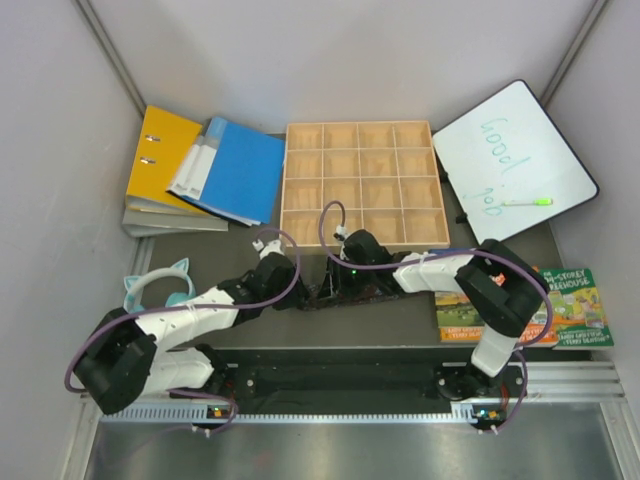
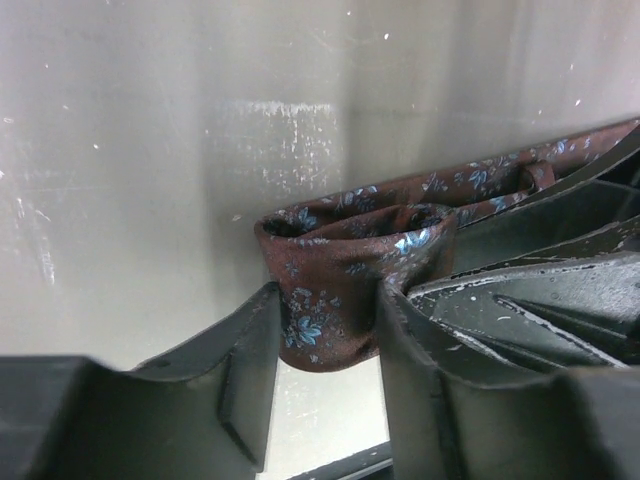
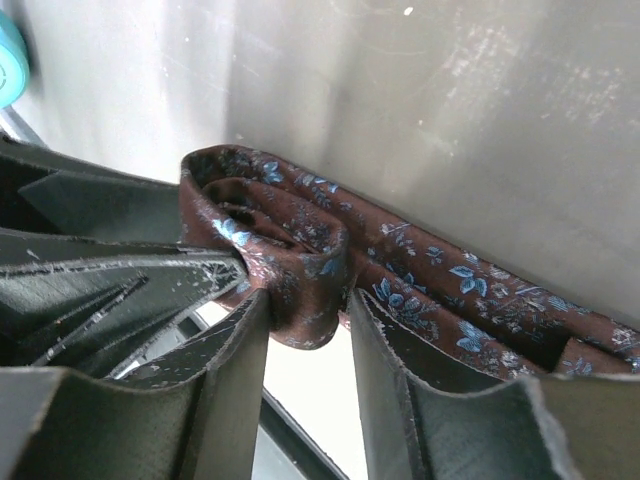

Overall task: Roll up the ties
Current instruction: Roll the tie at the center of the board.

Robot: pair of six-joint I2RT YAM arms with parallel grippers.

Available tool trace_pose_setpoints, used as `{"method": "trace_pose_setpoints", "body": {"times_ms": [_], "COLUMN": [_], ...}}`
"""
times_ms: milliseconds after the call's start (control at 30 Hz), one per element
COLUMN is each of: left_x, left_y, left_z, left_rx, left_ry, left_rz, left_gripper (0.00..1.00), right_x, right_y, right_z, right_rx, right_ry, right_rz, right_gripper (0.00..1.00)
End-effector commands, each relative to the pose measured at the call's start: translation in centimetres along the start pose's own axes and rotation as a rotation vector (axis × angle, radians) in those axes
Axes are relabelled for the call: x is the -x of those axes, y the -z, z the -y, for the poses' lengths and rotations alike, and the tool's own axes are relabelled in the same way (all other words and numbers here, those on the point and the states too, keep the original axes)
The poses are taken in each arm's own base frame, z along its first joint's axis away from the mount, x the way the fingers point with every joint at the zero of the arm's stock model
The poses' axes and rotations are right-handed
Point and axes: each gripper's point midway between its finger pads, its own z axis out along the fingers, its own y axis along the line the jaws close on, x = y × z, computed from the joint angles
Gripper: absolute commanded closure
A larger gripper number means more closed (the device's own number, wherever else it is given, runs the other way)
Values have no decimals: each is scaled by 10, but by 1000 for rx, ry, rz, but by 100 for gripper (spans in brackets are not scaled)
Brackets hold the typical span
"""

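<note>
One of the ties [image 1: 372,293] lies dark on the mat at the table's middle, partly under the right arm. Its end is wound into a small maroon roll with blue flowers [image 2: 345,255], and the loose length [image 3: 470,290] trails off to the right. My left gripper [image 1: 303,294] comes in from the left. In its wrist view, the left gripper [image 2: 328,312] has a finger pressed against each side of the roll. My right gripper [image 1: 333,287] meets it from the right. The right gripper [image 3: 308,305] is part open around the roll [image 3: 295,250]. The two grippers' fingers nearly touch.
A wooden compartment tray [image 1: 362,185] stands just behind the grippers. A blue folder [image 1: 235,165] and a yellow binder [image 1: 160,160] lie at back left. A whiteboard [image 1: 515,160] with a green marker [image 1: 527,201] is at back right, a book [image 1: 575,305] is at right, and a teal cat-ear headband [image 1: 160,285] is at left.
</note>
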Motion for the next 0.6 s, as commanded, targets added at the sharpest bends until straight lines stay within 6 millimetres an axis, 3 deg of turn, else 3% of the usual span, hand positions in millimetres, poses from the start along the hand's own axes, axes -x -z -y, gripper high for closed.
{"method": "trace_pose_setpoints", "body": {"times_ms": [0, 100, 233, 433, 567], "left_x": [-6, -9, -13, 0, 20], "left_y": [-3, -4, -9, 5, 21], "left_z": [-5, 1, -6, -13, -16], "left_rx": [21, 7, 83, 189, 252], "left_ry": [89, 101, 68, -20, -82], "left_rz": [-24, -53, -101, -109, -68], "left_gripper": [62, 71, 82, 85, 85], "right_x": [7, 12, 19, 27, 32], "right_y": [1, 8, 25, 58, 73], "right_z": [7, 3, -2, -9, -22], "right_rx": [-51, -80, -118, -145, -103], "right_ry": [-41, -52, -42, -39, -32], "right_rz": [8, 8, 30, 80, 116], "right_gripper": [60, 55, 43, 38, 41]}}
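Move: The rolled end of the tie sits between both my grippers on the board: its middle is roughly 1 cm ahead, 2 cm to the right and 1 cm below my left hand, and about 2 cm to the left and 1 cm below my right. The flat tail runs off rightward, its middle some 18 cm right of my left hand and 2 cm ahead. The wooden tray's middle lies about 22 cm ahead of that hand and 12 cm to its right. I close my left fingers on the near, left part of the roll and pinch it there, almost in place, tipping that hand by about 10 degrees. As they close I spread my right fingers, free the roll and draw the right hand back from it, up and to the right by about 5 cm, still open. ##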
